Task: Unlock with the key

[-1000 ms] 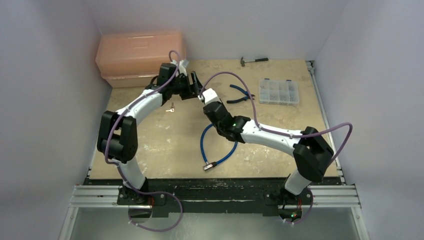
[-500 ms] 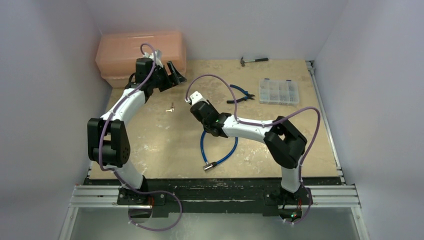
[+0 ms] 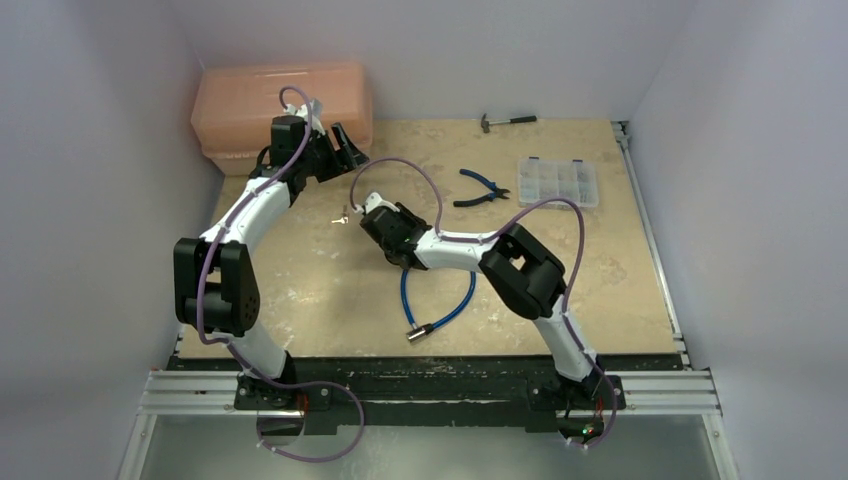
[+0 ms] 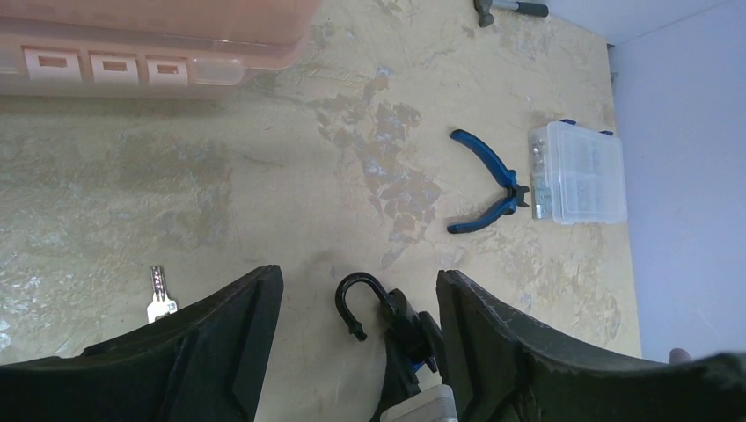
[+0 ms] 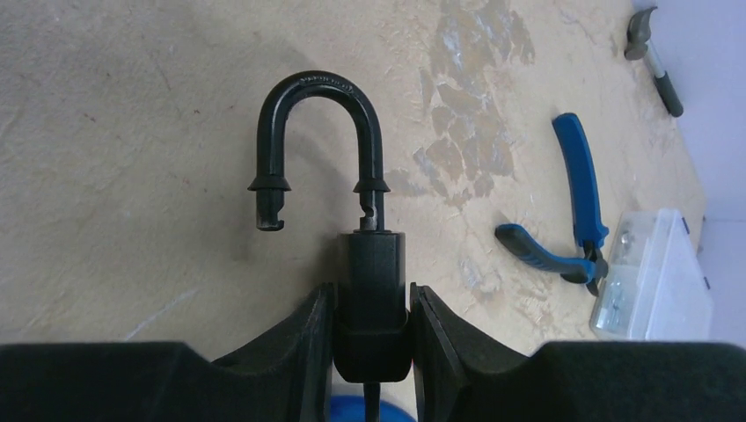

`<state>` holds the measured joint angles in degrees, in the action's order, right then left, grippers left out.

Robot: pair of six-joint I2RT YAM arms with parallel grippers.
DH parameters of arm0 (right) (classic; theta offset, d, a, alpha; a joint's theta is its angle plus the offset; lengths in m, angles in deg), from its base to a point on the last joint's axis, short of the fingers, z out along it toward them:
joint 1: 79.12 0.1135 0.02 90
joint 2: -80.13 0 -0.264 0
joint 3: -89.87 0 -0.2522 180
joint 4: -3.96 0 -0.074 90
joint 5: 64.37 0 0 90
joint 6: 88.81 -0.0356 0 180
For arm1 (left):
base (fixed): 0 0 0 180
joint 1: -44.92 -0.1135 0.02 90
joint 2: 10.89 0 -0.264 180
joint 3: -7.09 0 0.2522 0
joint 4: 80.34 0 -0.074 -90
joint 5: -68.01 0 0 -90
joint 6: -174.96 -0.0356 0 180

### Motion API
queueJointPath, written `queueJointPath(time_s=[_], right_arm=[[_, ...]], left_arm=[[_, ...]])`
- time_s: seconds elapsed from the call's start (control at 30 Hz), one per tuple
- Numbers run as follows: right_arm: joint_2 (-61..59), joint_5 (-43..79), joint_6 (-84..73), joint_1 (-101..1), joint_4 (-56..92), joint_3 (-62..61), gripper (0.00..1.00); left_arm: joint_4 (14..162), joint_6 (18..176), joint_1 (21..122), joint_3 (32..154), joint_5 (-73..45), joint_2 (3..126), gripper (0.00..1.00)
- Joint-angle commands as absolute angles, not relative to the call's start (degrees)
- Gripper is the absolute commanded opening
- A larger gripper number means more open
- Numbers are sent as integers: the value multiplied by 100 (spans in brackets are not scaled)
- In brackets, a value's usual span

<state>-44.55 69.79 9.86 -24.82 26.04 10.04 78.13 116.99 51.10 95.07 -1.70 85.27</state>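
Observation:
My right gripper (image 5: 372,299) is shut on the body of a small black padlock (image 5: 372,259). The curved shackle (image 5: 317,132) stands sprung open, its free end out of the body. A thin dark stem runs from the lock's underside toward the camera. I cannot make out the key's black head. In the left wrist view the same padlock (image 4: 387,312) shows below and between the fingers of my left gripper (image 4: 359,286). That gripper is open, high above the table and holding nothing. In the top view the left gripper (image 3: 348,142) is behind the right gripper (image 3: 365,212).
A small silver key (image 4: 158,294) lies on the table just left of the right gripper. Blue pliers (image 3: 480,188), a clear parts box (image 3: 558,182) and a hammer (image 3: 507,121) lie to the back right. An orange case (image 3: 280,105) is at back left, a blue cable (image 3: 440,300) near the front.
The left gripper pulled back and left, away from the padlock toward the orange case. The right arm carried the padlock leftward, close to the silver key.

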Motion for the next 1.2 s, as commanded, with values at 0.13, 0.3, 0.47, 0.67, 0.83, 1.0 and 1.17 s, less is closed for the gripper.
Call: queueJointPath(time_s=[0.13,0.3,0.47,0.67,0.83,1.0,1.17], right_arm=[[-4653,7430,1370,-2597,2406,1823,32],[-4566,7050,1146,-2603,2642,1960,56],[-4188,6424,752,-2603,2888,1744,63],[-3309,5052,73,-2727,2869,1110,66],[-2638,3122,-889,-3385,2566,667,64],[-2654,2572,-1363,-3789,2434,612,62],[-2935,2442,-1552,-3896,2503,806,60]], left_arm=[[8022,11588,5109,9487,-238,8227,67],[8024,11580,5092,9485,-230,8227,66],[8029,11602,5064,9485,-212,8227,66],[8045,11616,5040,9477,-186,8219,65],[8053,11616,5037,9472,-189,8196,65],[8100,11632,5037,9447,-167,8184,65],[8121,11642,5037,9425,-180,8190,65]])
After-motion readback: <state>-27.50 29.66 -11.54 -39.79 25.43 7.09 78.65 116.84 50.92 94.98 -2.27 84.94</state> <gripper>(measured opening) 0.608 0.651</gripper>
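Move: Just above the table, the right fingers still hold the opened padlock on edge, its body about 1 cm ahead of the hand point and 1 cm below it; the spot to leave it lies some 2 cm ahead and 3 cm down. The silver keys lie roughly 14 cm to the left and 1 cm farther out, the pliers about 14 cm right and 8 cm ahead, the blue cable's loop 5 cm right and 15 cm back. From the left hand the padlock is about 14 cm right, 8 cm back and 15 cm below. Easing forward about 2 cm with the padlock, low over the table, the right hand opens its fingers and lets go. It then draws back and a little left, climbs some 10 cm clear of the padlock, and swings forward and slightly right at the top, rolling about 45 degrees so that its left side rises, with the fingers staying open. ##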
